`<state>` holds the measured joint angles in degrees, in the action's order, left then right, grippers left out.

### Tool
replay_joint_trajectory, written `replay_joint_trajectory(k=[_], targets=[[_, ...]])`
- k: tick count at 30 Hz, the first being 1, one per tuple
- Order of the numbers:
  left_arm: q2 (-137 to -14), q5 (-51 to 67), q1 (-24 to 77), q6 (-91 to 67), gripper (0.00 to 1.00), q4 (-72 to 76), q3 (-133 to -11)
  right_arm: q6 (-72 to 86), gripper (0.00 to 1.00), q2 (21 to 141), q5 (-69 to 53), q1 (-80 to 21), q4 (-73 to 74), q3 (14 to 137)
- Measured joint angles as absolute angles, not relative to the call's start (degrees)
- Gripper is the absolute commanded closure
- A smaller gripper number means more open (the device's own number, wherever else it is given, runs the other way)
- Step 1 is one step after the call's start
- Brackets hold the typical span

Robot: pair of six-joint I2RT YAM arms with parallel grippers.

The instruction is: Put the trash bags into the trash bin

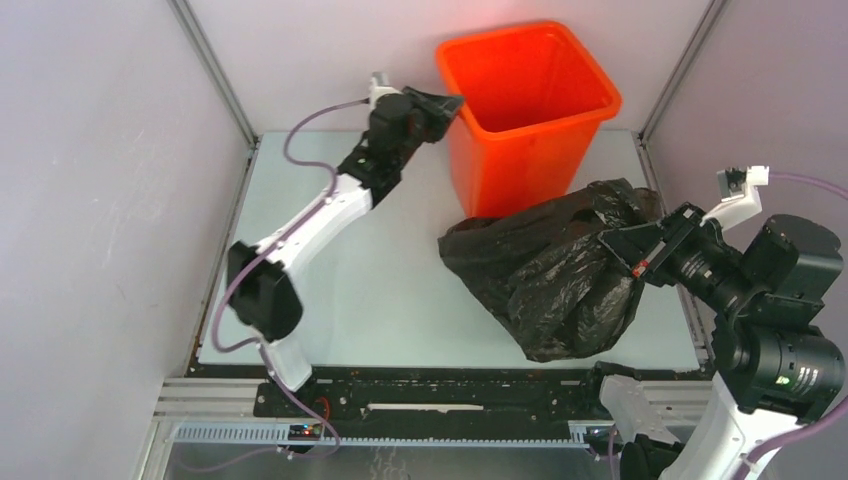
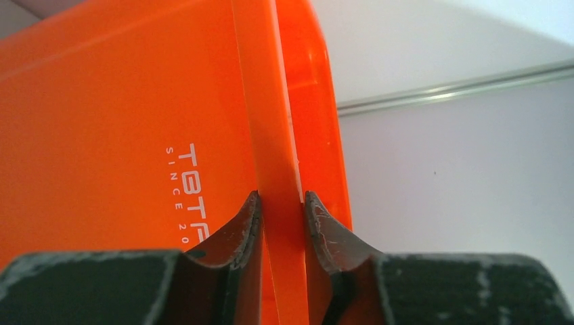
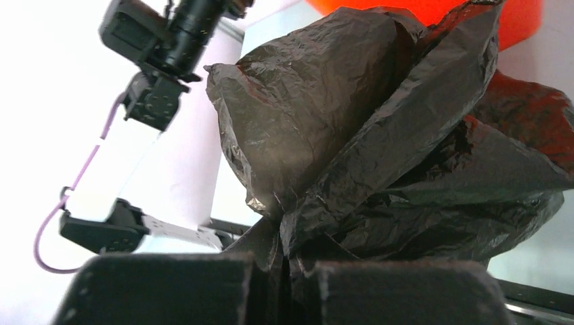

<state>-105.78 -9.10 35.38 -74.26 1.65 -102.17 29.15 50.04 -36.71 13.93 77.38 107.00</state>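
Note:
The orange trash bin point(image 1: 530, 110) stands upright at the back of the table. My left gripper point(image 1: 450, 103) is shut on its left rim; in the left wrist view the rim point(image 2: 281, 135) runs between my fingers point(image 2: 247, 227). The crinkled black trash bag point(image 1: 550, 265) hangs from my right gripper above the table, in front of the bin. My right gripper point(image 1: 618, 250) is shut on the bag's right side. In the right wrist view the bag point(image 3: 399, 135) fills the middle and right of the frame and a fold is pinched between my jaws at my gripper point(image 3: 288, 254).
Grey walls with metal corner posts point(image 1: 215, 75) enclose the table on three sides. The left arm's white link point(image 1: 320, 220) stretches diagonally over the left half of the table. A metal rail point(image 1: 420, 400) runs along the near edge.

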Motion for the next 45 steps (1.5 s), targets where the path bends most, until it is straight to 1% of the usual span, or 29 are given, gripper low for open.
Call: replay_joint_trajectory(k=[4, 8, 12, 15, 16, 19, 22, 26, 27, 28, 29, 30, 32, 34, 37, 40, 41, 43, 45], targets=[[-93.19, -8.8, 31.42, -73.49, 1.0, 1.41, -88.38, 25.52, 1.0, 52.71, -34.98, 10.13, 78.89, 109.03], [-80.44, -8.91, 29.17, -73.45, 1.0, 0.38, -76.6, 23.29, 1.0, 58.5, -32.21, 6.85, 80.09, 116.68], [-69.19, -9.32, 28.84, -71.83, 1.0, -3.9, -69.34, 23.51, 1.0, 66.61, -32.21, 6.61, 80.12, 129.43], [-61.98, -10.17, 28.47, -69.8, 1.0, -7.49, -65.98, 26.06, 1.0, 70.13, -34.5, 6.68, 77.17, 134.41], [-59.31, -10.33, 28.23, -69.28, 1.0, -8.47, -64.66, 27.38, 1.0, 70.28, -35.51, 6.68, 75.61, 134.17], [-53.67, -10.28, 27.27, -68.23, 1.0, -10.79, -62.54, 33.26, 1.0, 68.86, -39.79, 6.68, 68.23, 128.38], [-51.94, -9.96, 26.81, -67.88, 1.0, -11.53, -62.24, 38.89, 1.0, 67.07, -43.07, 6.72, 61.41, 122.43], [-51.44, -10.17, 26.48, -68.03, 0.99, -12.51, -62.24, 45.98, 1.0, 66.46, -46.76, 7.31, 52.97, 119.37], [-51.03, -10.17, 26.17, -68.12, 0.97, -13.34, -62.24, 47.94, 1.0, 66.15, -47.57, 7.51, 50.43, 118.32], [-50.65, -10.07, 25.96, -68.31, 0.91, -14.04, -62.24, 50.68, 1.0, 65.45, -48.56, 7.77, 46.81, 116.46], [-50.19, -9.87, 25.71, -68.6, 0.85, -14.98, -62.24, 53.1, 1.0, 64.75, -49.32, 7.9, 43.94, 114.8], [-49.78, -9.69, 25.41, -68.82, 0.77, -15.92, -62.24, 55.13, 1.0, 64.12, -49.89, 7.99, 41.17, 113.23], [-49.12, -9.23, 24.67, -69.14, 0.68, -17.47, -62.24, 59.64, 1.0, 63.02, -50.83, 8.1, 35.07, 110.17], [-48.47, -8.82, 23.92, -69.06, 0.55, -18.96, -62.13, 62.43, 1.0, 63.0, -51.62, 8.12, 31.59, 109.54], [-47.44, -8.69, 23.38, -67.33, 0.35, -20.88, -61.87, 64.86, 1.0, 63.44, -51.72, 8.16, 28.67, 109.75], [-45.58, -7.25, 23.07, -64.45, 0.15, -21.02, -61.98, 65.56, 1.0, 64.75, -50.74, 8.16, 30.7, 112.86], [-44.99, -6.76, 23.07, -63.33, 0.12, -21.19, -62.06, 65.52, 1.0, 65.32, -50.28, 8.16, 31.81, 114.28], [-43.94, -5.65, 23.07, -61.32, 0.12, -22.81, -62.83, 65.76, 1.0, 66.19, -49.98, 8.12, 33.56, 116.57], [-42.94, -4.6, 23.05, -59.11, 0.09, -25.36, -64.36, 66.54, 1.0, 66.48, -50.06, 8.1, 33.82, 117.08]])
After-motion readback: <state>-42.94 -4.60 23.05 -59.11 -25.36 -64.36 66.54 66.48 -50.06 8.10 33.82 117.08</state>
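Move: The left hand already pinches the left rim of the trash bin, whose middle lies about 14 cm to its right, 5 cm ahead and 18 cm below; the trash bag is some 21 cm right of this hand, 34 cm back and 8 cm lower. The right hand grips the bag, hanging about 11 cm left of it, level fore and aft, 13 cm below; from there the bin is some 38 cm ahead, 17 cm left, 24 cm below. Left hand drags the bin back and left, 20 cm each, then opens; right hand lifts the bag 16 cm. ##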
